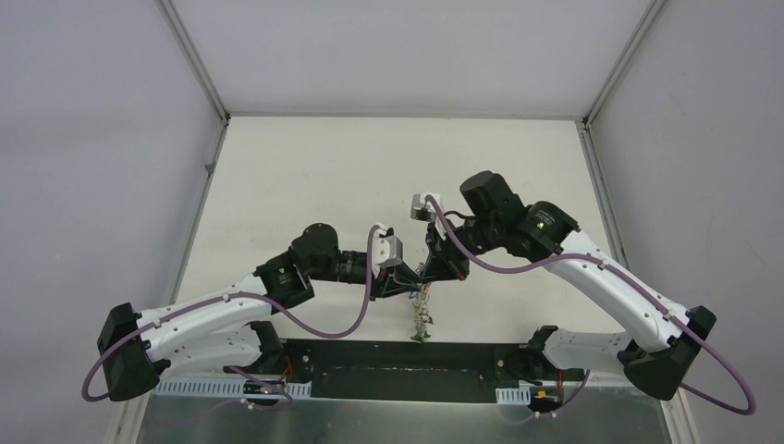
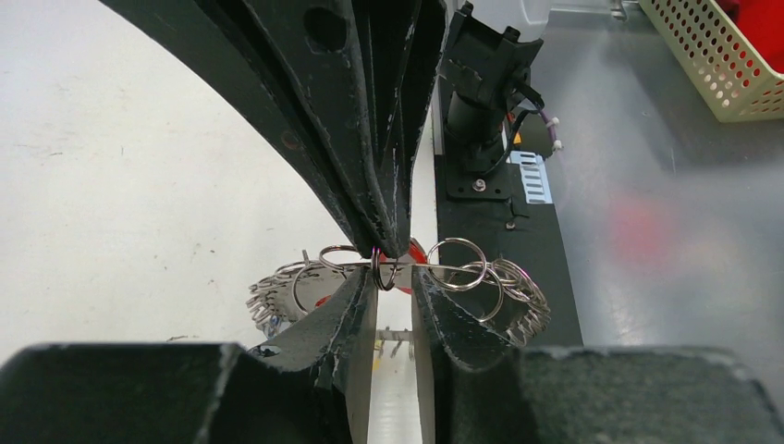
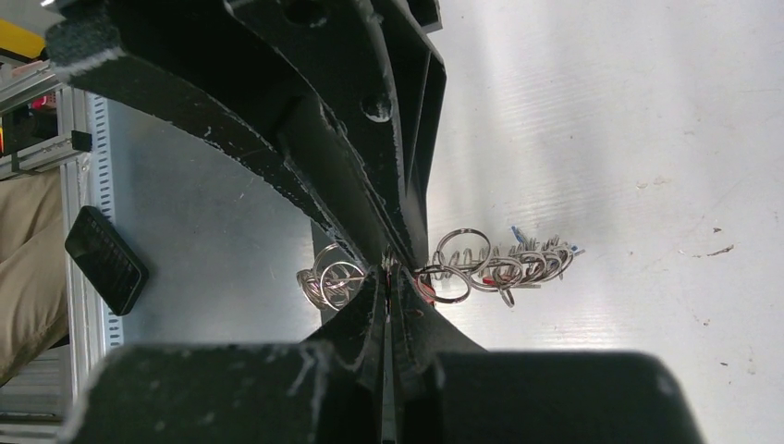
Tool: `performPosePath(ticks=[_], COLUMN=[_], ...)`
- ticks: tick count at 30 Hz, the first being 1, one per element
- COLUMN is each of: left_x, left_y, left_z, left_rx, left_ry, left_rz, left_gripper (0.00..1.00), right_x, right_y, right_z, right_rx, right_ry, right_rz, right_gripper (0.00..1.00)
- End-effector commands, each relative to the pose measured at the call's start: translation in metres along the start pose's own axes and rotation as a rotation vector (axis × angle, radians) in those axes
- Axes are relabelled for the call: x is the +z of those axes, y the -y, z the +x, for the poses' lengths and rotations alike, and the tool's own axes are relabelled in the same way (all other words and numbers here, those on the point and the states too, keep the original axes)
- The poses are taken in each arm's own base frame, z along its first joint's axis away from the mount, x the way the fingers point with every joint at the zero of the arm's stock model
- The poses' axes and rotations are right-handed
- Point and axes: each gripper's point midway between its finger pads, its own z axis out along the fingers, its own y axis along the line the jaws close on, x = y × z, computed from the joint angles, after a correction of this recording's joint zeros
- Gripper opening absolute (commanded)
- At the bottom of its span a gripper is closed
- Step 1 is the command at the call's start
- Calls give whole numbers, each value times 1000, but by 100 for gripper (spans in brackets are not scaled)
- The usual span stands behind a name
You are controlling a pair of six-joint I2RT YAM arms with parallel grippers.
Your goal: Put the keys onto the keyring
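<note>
The keyring (image 1: pixel 422 310) hangs in the air between the two arms, above the table's near edge, with keys (image 1: pixel 421 331) dangling below it. My right gripper (image 1: pixel 431 270) is shut on it: in the left wrist view the right gripper (image 2: pixel 388 250) pinches the rim where a small split ring (image 2: pixel 386 275) hangs. My left gripper (image 2: pixel 394 282) straddles that ring with a narrow gap; whether it presses anything is hidden. A red tag (image 2: pixel 419 253) shows just behind. In the right wrist view the keyring (image 3: pixel 518 268) runs sideways past the shut right gripper (image 3: pixel 388 273).
The black base rail (image 1: pixel 398 370) lies right under the hanging keys. A cream perforated basket (image 2: pixel 716 55) stands off the table to one side. A black flat device (image 3: pixel 102 259) and a person's beige leg (image 3: pixel 28 277) are beyond the table edge.
</note>
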Motion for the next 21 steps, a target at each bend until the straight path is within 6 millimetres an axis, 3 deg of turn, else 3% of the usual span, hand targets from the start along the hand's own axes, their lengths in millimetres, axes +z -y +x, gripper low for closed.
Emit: performPosePath(ticks=[1, 5, 8, 13, 15, 17, 21], left_x=[-1, 0, 0, -1, -2, -4, -8], left_y=[6, 5, 6, 5, 4, 3, 0], left_z=[-37, -35, -36, -36, -35, -36, -38], left_rx=[65, 61, 64, 35, 27, 19, 8], left_ry=[116, 111, 114, 122, 127, 142, 175], left_rz=[15, 12, 18, 3, -11, -24, -55], left_gripper=[19, 12, 0, 0, 0, 0, 0], right_x=[-6, -6, -6, -5, -6, -6, -13], right_y=[-5, -6, -5, 0, 5, 11, 12], right_z=[-23, -23, -23, -23, -23, -22, -27], right_rx=[-63, -64, -65, -69, -74, -72, -79], right_ry=[79, 81, 82, 91, 107, 135, 230], right_rz=[-9, -13, -12, 18, 51, 81, 103], right_gripper=[0, 0, 0, 2, 12, 31, 48])
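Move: Right at the left hand's slightly open fingertips, about 1 cm farther right and level, is the small metal ring, still pinched by the shut right fingers and some 1 cm left of and 1 cm below that hand point. The many-ringed keyring loop hangs below both hands, its middle roughly 7 cm beneath and 2 cm back of either. A red tag sits about 3 cm below and 1 cm back of the left hand point, 2 cm to its right. Closing fully on the small ring while almost standing still, the left hand takes it by its edge between the fingertips. The right hand keeps its pinch in place until the left is shut, then opens to a bit under half and starts forward by about 1 cm, the wrist turning some 5 degrees. ##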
